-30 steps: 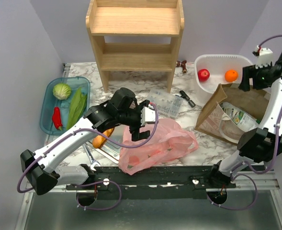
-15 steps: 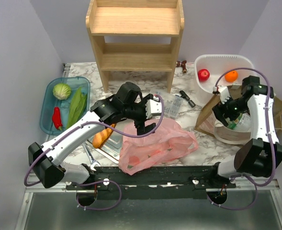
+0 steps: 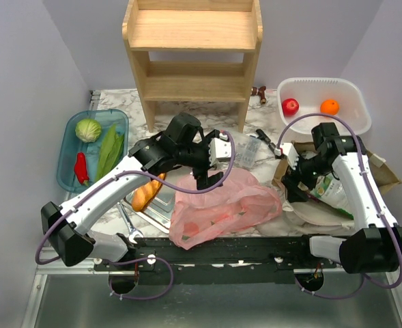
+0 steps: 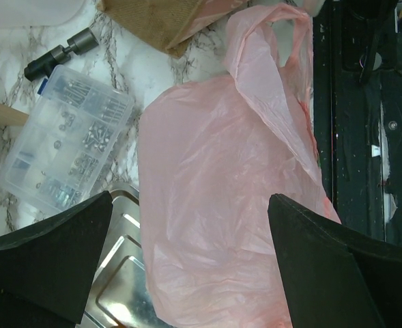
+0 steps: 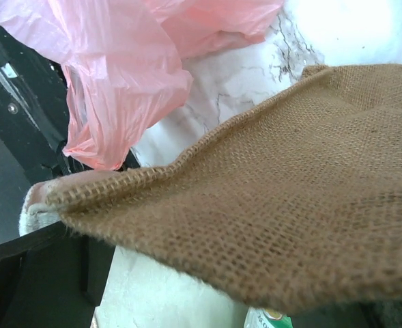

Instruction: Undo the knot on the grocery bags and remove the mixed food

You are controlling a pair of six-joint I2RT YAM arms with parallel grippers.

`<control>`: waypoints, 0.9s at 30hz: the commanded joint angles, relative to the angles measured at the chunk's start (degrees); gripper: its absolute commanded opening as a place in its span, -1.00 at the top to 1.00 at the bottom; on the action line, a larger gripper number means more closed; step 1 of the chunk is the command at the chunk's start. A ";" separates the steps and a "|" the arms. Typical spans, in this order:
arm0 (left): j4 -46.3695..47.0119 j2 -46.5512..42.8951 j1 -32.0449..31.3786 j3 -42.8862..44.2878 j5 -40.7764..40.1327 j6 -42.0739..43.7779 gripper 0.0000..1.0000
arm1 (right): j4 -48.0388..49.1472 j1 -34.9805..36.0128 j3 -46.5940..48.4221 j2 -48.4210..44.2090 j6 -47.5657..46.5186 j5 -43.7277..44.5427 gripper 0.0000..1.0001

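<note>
The pink grocery bag (image 3: 222,207) lies crumpled at the table's front edge, partly over the steel tray (image 3: 158,207). My left gripper (image 3: 213,164) hovers over it, open, with the bag (image 4: 214,191) filling the gap between its fingers (image 4: 47,253) and nothing gripped. One handle loop (image 4: 286,24) lies loose at the bag's far end; the knot is not visible. My right gripper (image 3: 291,172) is open at the left edge of a burlap bag (image 5: 296,178), whose cloth lies across its jaws. Cabbage (image 3: 88,129), leafy greens (image 3: 110,152) and red pepper (image 3: 82,168) sit in the teal tray.
A bread loaf (image 3: 146,195) rests on the steel tray. A white basin (image 3: 354,96) at the back right holds a red fruit (image 3: 290,106) and an orange (image 3: 329,106). A clear parts box (image 3: 245,149) and a wooden shelf (image 3: 194,55) stand behind the bag.
My right arm swung down from beside the basin to the burlap bag's left edge, its jaws widening. The left gripper shifted slightly back and right above the pink bag.
</note>
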 commanded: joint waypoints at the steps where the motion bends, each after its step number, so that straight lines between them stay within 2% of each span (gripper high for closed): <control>1: -0.11 1.13 0.19 1.13 1.46 0.59 -0.97 | -1.05 0.46 0.36 -0.30 1.07 1.01 -0.81; 7: 0.62 2.20 0.25 1.33 1.16 0.11 -0.97 | 9.62 -1.21 3.79 -1.26 7.53 8.99 -0.81; 11: 1.10 2.11 0.27 0.71 0.20 0.55 -0.97 | 17.67 -6.43 3.67 -1.13 9.09 11.84 -0.81; 15: 1.26 1.76 0.46 -0.21 -1.39 1.15 -0.97 | 24.91 -13.77 3.90 -0.19 11.11 10.67 -0.80; 20: 0.34 1.64 0.62 -0.93 -2.27 1.95 -0.97 | 26.53 -18.25 3.71 2.88 6.78 10.99 -0.84; 25: 0.03 1.33 0.80 -1.51 -2.23 2.48 -0.97 | 20.90 -18.66 0.16 3.81 -2.96 9.13 -0.88; 27: 0.12 1.40 0.95 -1.64 -2.20 2.44 -0.97 | 26.95 -18.66 -4.45 3.20 -4.74 11.01 -0.87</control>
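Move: The right hand, wide open, is at the left rim of the burlap bag, its tips reaching just past it; the mixed food packet inside lies some 14 cm to its right, about level with it fore and aft, roughly 6 cm lower. The pink plastic bag is about 23 cm left and 4 cm back, the black tool 20 cm ahead and 8 cm left, both lower. From the left hand the packet is some 41 cm right, 5 cm back, 18 cm down. The right hand swings rightward and forward, about 12 cm right and 10 cm out, over the packet in the burlap bag, rising slightly on the way before easing down again at the end. As it goes, the wrist turns clockwise some 25 degrees and tips the fingertips forward, so that the fingers, still wide open and not yet gripping, come down facing the packet with the burlap rim beside the hand. ##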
